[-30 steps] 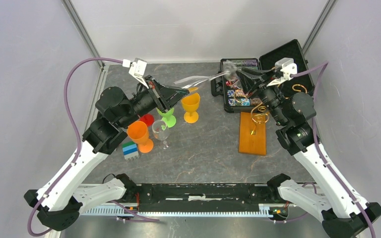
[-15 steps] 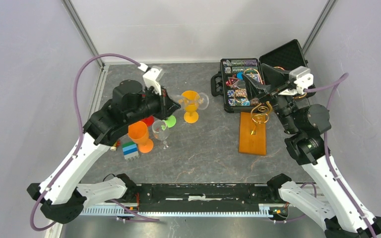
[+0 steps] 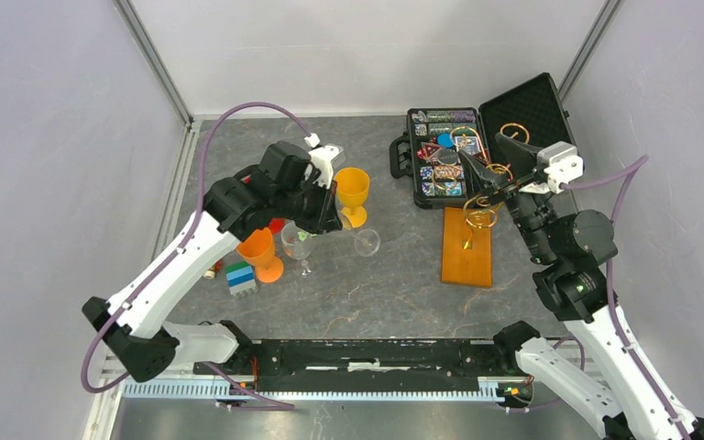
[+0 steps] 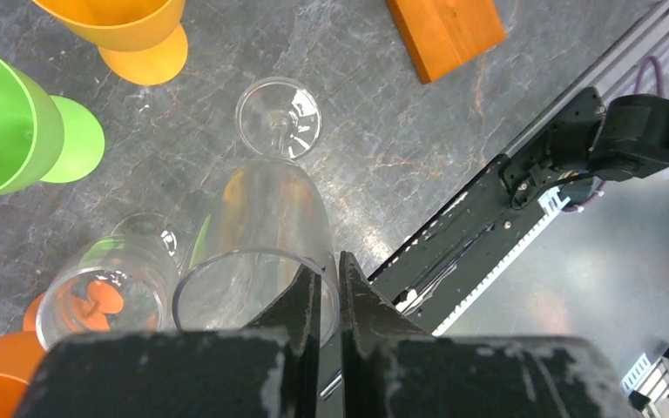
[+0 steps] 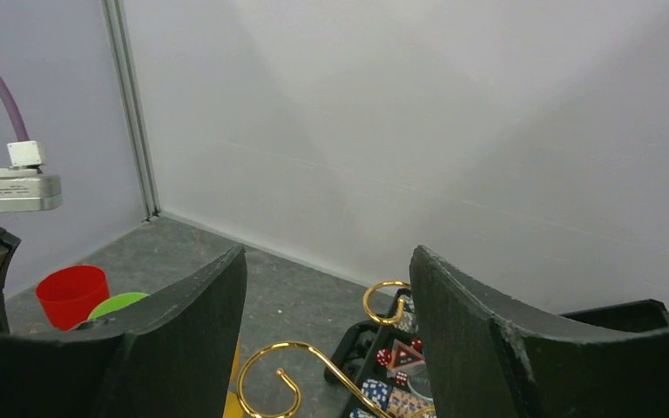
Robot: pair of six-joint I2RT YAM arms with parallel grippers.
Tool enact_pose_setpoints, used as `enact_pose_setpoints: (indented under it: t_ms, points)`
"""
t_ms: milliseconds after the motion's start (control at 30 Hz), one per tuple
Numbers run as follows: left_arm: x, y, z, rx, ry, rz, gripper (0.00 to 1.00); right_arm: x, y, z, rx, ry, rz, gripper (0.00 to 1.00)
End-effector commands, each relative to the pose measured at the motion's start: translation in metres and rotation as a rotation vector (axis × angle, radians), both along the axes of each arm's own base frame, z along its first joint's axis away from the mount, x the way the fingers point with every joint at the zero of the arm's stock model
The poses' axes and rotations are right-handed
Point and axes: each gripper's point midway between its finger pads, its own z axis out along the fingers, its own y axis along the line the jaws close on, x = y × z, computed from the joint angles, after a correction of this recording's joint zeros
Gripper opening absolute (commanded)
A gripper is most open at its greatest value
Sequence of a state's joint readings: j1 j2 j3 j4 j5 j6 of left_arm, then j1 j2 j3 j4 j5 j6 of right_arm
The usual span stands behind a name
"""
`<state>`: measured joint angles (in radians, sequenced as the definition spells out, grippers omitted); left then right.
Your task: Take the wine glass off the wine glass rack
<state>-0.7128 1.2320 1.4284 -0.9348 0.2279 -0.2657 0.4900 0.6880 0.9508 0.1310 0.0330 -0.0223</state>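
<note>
My left gripper (image 4: 329,261) is shut on the rim of a clear wine glass (image 4: 266,222), one finger inside the bowl and one outside. The glass hangs foot-down over the table, its round foot (image 3: 365,241) next to the cups; whether the foot touches the table I cannot tell. The wine glass rack (image 3: 480,209) is gold curled wire on an orange-brown wooden base (image 3: 467,255), with no glass on it. My right gripper (image 3: 484,154) stands open above the rack, gold curls (image 5: 287,374) showing between its fingers.
A second clear glass (image 3: 298,240) stands by the left gripper, with orange cups (image 3: 258,249) (image 3: 352,192), a green cup (image 4: 0,131) and a red one (image 5: 71,294) around it. A coloured block (image 3: 241,278) lies near them. An open black case (image 3: 440,165) sits behind the rack.
The right gripper opened, let go of the glass and drew back over the rack. My left arm carried the glass leftward and down toward the cups.
</note>
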Motion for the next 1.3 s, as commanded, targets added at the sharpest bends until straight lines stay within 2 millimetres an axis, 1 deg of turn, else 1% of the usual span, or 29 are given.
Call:
enact_pose_setpoints:
  t_ms: [0,167,267,300,533,600,767,833,933,967,1000,1033,1100,1133,1167,1233,1267]
  points:
    - [0.011,-0.003,0.000,0.078,-0.012,-0.008,0.02,-0.003,-0.009,-0.007,-0.019,0.009,-0.042,0.73]
    - [0.018,-0.004,-0.023,0.236,0.043,0.021,0.02,-0.007,-0.017,-0.014,-0.027,0.016,-0.068,0.74]
    - [0.021,-0.003,-0.034,0.324,0.069,0.041,0.02,-0.010,-0.019,-0.019,-0.030,0.019,-0.072,0.73]
    - [0.024,0.001,-0.038,0.359,0.071,0.056,0.02,-0.011,-0.019,-0.021,-0.031,0.020,-0.072,0.74]
    - [0.026,-0.009,-0.059,0.431,0.129,0.048,0.03,-0.015,-0.025,-0.030,-0.047,0.028,-0.090,0.74]
    - [0.027,-0.010,-0.062,0.435,0.137,0.051,0.07,-0.016,-0.025,-0.031,-0.053,0.029,-0.091,0.74]
    - [0.030,-0.011,-0.067,0.451,0.141,0.057,0.20,-0.018,-0.028,-0.032,-0.061,0.028,-0.100,0.75]
    - [0.032,-0.010,-0.065,0.453,0.134,0.064,0.29,-0.019,-0.030,-0.032,-0.064,0.033,-0.105,0.75]
    - [0.036,-0.009,-0.052,0.432,0.095,0.086,0.46,-0.020,-0.032,-0.029,-0.065,0.030,-0.113,0.75]
    - [0.037,-0.008,-0.046,0.420,0.075,0.097,0.56,-0.021,-0.033,-0.027,-0.064,0.025,-0.116,0.75]
    - [0.039,-0.007,-0.037,0.405,0.052,0.106,0.63,-0.022,-0.034,-0.025,-0.062,0.019,-0.120,0.75]
    - [0.040,-0.007,-0.030,0.389,0.036,0.110,0.67,-0.022,-0.036,-0.028,-0.073,0.035,-0.126,0.75]
    - [0.040,-0.005,-0.011,0.349,-0.009,0.120,0.78,-0.024,-0.041,-0.024,-0.068,0.029,-0.145,0.75]
    - [0.040,-0.004,-0.002,0.331,-0.031,0.126,0.96,-0.026,-0.044,-0.022,-0.063,0.028,-0.160,0.75]
    - [0.040,0.000,0.010,0.309,-0.060,0.136,1.00,-0.027,-0.048,-0.018,-0.056,0.022,-0.176,0.75]
    - [0.039,0.008,0.034,0.261,-0.122,0.165,1.00,-0.031,-0.057,-0.012,-0.056,0.018,-0.211,0.76]
    - [0.039,0.015,0.049,0.236,-0.164,0.197,1.00,-0.035,-0.063,-0.007,-0.056,0.017,-0.229,0.76]
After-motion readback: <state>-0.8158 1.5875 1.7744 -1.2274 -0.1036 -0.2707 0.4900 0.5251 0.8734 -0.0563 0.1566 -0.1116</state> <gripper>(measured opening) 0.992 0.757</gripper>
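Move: The clear wine glass is already pinched near its rim in the left hand, hanging slanted with its foot out to the right; its standing spot on the table is some 3 cm ahead of that hand and 27 cm below. The other clear glass stands about 8 cm left and 1 cm ahead, the green goblet 12 cm ahead and 7 left, the yellow goblet 14 ahead and 3 right, middles nearly 20 cm down. From the right hand, the spot lies roughly 28 cm left, 2 back, 45 below. The clear glass, still pinched near the rim, is lowered about 8 cm and slightly forward by the left hand, which rolls nearly 30 degrees so that the foot swings in leftward underneath to meet the table beside the other clear glass. Then the fingers open wide, let go and rise 5 cm off it. The open, empty right hand eases down and right near the rack, about 4 cm each way. ##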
